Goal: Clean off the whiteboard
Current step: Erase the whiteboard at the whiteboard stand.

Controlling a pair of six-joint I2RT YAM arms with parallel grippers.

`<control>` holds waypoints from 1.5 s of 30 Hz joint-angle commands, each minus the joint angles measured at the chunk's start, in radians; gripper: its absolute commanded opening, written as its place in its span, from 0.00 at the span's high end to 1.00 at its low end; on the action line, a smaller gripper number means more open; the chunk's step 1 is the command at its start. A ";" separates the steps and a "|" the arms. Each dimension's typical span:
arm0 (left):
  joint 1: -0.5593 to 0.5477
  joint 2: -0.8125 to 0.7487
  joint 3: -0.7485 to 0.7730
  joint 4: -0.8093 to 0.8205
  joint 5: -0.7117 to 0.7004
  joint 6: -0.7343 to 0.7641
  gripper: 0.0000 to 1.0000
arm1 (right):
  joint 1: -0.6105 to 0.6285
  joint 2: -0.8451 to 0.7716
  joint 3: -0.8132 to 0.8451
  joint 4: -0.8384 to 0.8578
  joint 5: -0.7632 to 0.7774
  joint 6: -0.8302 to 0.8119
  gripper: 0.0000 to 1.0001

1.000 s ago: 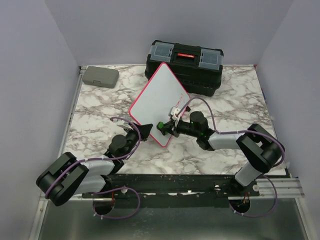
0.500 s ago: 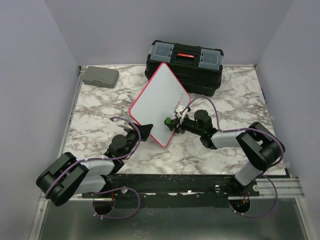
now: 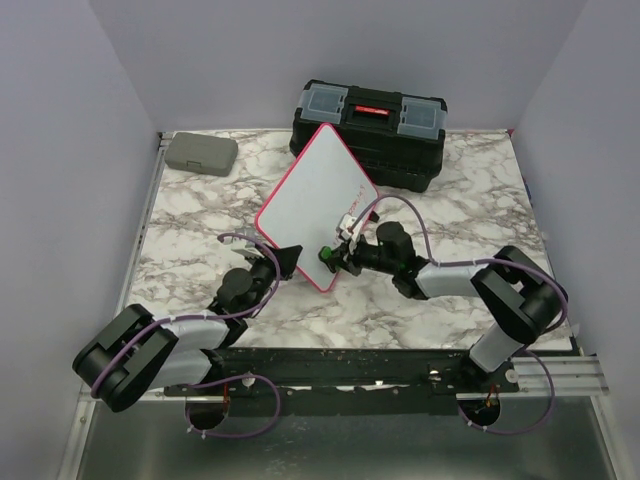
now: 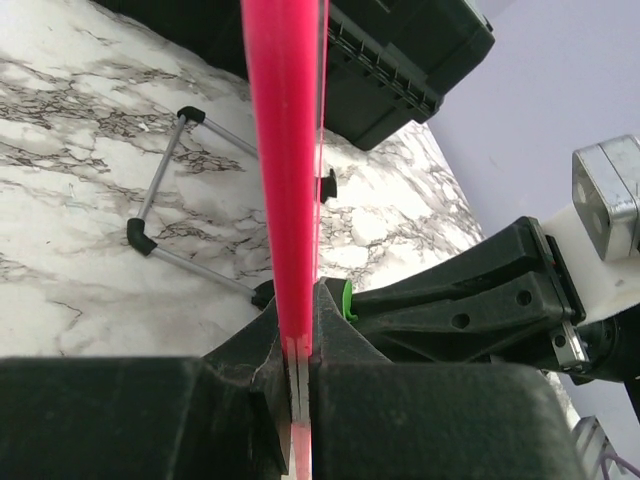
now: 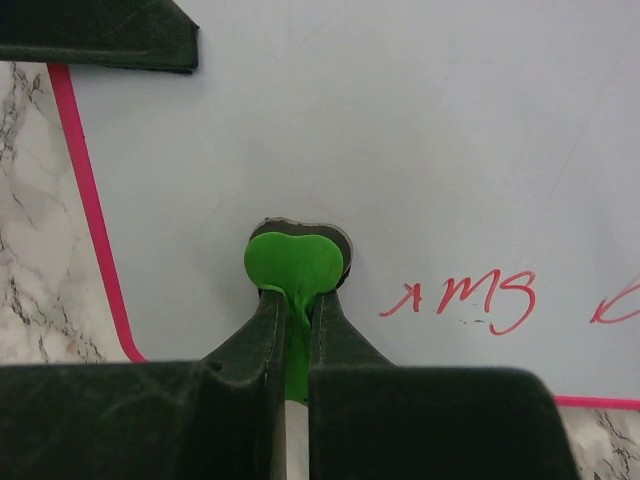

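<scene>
The whiteboard (image 3: pixel 318 200), white with a red-pink frame, stands tilted on one corner in front of the toolbox. My left gripper (image 3: pixel 287 259) is shut on its lower left edge; in the left wrist view the pink frame (image 4: pixel 286 150) runs straight up out of the gripper (image 4: pixel 297 305). My right gripper (image 3: pixel 332 254) is shut on a green eraser (image 5: pixel 295 262), pressed flat against the board's face (image 5: pixel 400 120). Red handwriting (image 5: pixel 468 297) remains just right of the eraser. A left finger (image 5: pixel 100 35) shows at the board's upper left corner in the right wrist view.
A black toolbox (image 3: pixel 368 130) stands at the back behind the board. A small grey case (image 3: pixel 201 153) lies at the back left. The board's wire stand (image 4: pixel 170 195) with black feet rests on the marble table (image 3: pixel 200 230). The right arm (image 4: pixel 480 300) is close beside the left gripper.
The right gripper slid the green eraser up and right across the board, then back down and left. The left gripper and the board have stayed still.
</scene>
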 commanded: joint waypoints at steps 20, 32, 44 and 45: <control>-0.029 0.032 0.050 0.141 0.119 -0.066 1.00 | -0.027 0.033 0.001 0.020 -0.084 0.067 0.99; -0.029 0.054 0.044 0.176 0.132 -0.080 1.00 | -0.101 0.096 0.134 0.087 0.122 0.138 0.99; -0.029 0.074 0.052 0.198 0.128 -0.083 1.00 | -0.084 0.042 0.011 -0.029 -0.035 0.046 0.99; -0.030 0.077 0.056 0.198 0.129 -0.083 1.00 | -0.064 0.028 0.000 -0.033 -0.049 0.046 0.99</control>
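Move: Some 7 cm ahead of the right hand and 3 cm to its right, slightly lower, are the nearest leftover red letters on the whiteboard; the next red word is about 16 cm ahead and 8 cm right. The board's near corner lies some 8 cm straight back, and the left gripper on the short edge about 8 cm left, roughly level fore and aft. From the left hand those nearest letters lie roughly 5 cm ahead, 13 cm right and lower. Rubbing along the lower long edge, the right hand keeps its pinch on the green eraser against the board: about 3.5 cm forward and slightly right into the leftover letters, a short way back, then a longer, slightly rising stroke forward, turning some 10 degrees clockwise, before easing back a centimetre or so. The left hand still pinches the board's short edge and holds it. ##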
